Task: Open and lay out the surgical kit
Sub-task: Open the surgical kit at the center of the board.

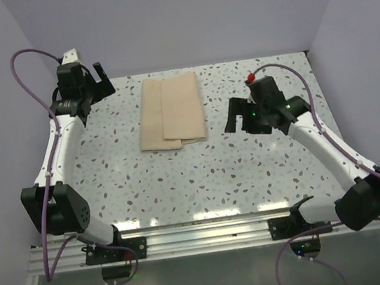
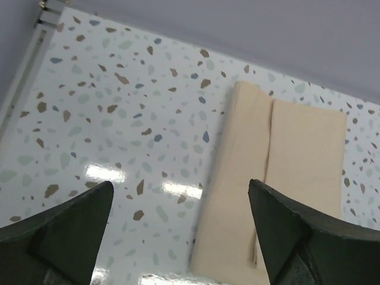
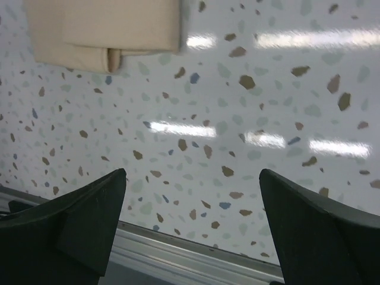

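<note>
The surgical kit's beige cloth wrap lies folded flat at the back middle of the speckled table. It also shows in the left wrist view and in the right wrist view. No steel tray, scissors, tweezers or scalpel-like tools are in view. My left gripper is open and empty, raised to the left of the wrap; in its wrist view the wrap's left edge lies under the open jaws. My right gripper is open and empty, raised to the right of the wrap, over bare table.
A metal rail runs along the table's near edge and shows in the right wrist view. Grey walls enclose the back and sides. A table edge strip shows at the left of the left wrist view.
</note>
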You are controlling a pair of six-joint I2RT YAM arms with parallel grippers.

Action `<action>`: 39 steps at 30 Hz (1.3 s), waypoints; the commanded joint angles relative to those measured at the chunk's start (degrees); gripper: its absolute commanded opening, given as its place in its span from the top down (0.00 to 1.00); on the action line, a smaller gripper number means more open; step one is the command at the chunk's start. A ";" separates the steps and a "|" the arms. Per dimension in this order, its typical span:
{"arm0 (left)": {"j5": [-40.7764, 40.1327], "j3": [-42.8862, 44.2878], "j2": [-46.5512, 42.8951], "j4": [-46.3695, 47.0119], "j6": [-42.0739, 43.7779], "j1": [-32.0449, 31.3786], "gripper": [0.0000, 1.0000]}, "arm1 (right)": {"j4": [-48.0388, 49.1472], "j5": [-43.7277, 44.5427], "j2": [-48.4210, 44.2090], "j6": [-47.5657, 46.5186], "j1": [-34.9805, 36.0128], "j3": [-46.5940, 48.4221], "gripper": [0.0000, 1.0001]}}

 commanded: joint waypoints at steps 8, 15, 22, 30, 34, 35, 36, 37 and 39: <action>7.60 -12.93 -5.73 -2.24 -7.11 -4.92 0.00 | -7.27 5.01 38.32 -3.05 17.91 44.75 0.03; 4.26 -18.66 -11.18 -1.35 -4.91 -4.92 0.00 | -19.58 7.57 66.72 -5.26 25.38 81.85 0.06; 3.55 -21.55 -14.34 -1.80 -3.32 -4.57 0.00 | -15.27 11.95 72.20 -2.00 27.50 77.48 0.20; 5.84 -28.07 -17.25 1.11 -4.56 -4.48 0.00 | -18.88 20.30 79.51 -4.11 27.94 82.31 0.34; 4.87 -28.86 -17.95 0.49 -4.03 -4.48 0.00 | -18.89 21.80 79.86 -3.85 27.24 84.25 0.38; 4.87 -29.12 -18.39 0.58 -4.03 -4.39 0.00 | -18.97 22.50 79.78 -3.50 26.97 84.69 0.40; 4.70 -29.21 -18.57 0.49 -4.03 -4.39 0.00 | -19.23 22.95 79.60 -3.50 26.80 85.04 0.40; 4.70 -29.30 -18.65 0.58 -4.03 -4.48 0.00 | -19.24 23.39 79.34 -3.58 26.80 85.57 0.40; 4.69 -29.39 -19.00 0.58 -4.21 -4.39 0.00 | -19.50 25.76 78.46 -3.32 26.71 85.92 0.40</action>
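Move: From the right gripper, the near-left corner of the surgical kit's top flap lies about 27 cm to the left, some 10 cm ahead and roughly 17 cm below. The kit's middle is about 20 cm ahead and 25 cm left of this gripper, and the kit's near-right corner about 9 cm ahead and 13 cm left. From the left gripper that flap corner is some 21 cm to the right, 9 cm back and 27 cm down. Swing the right gripper left some 26 cm and about 12 cm forward, rising slightly at first, then sinking steeply to the surgical kit's near-left flap corner and easing up about a centimetre at the end. On the way, turn it some 20 degrees counter-clockwise, roll its left side down and part-close the fingers. Meanwhile draw the open left gripper back and down, about 11 cm each, and slightly right. ##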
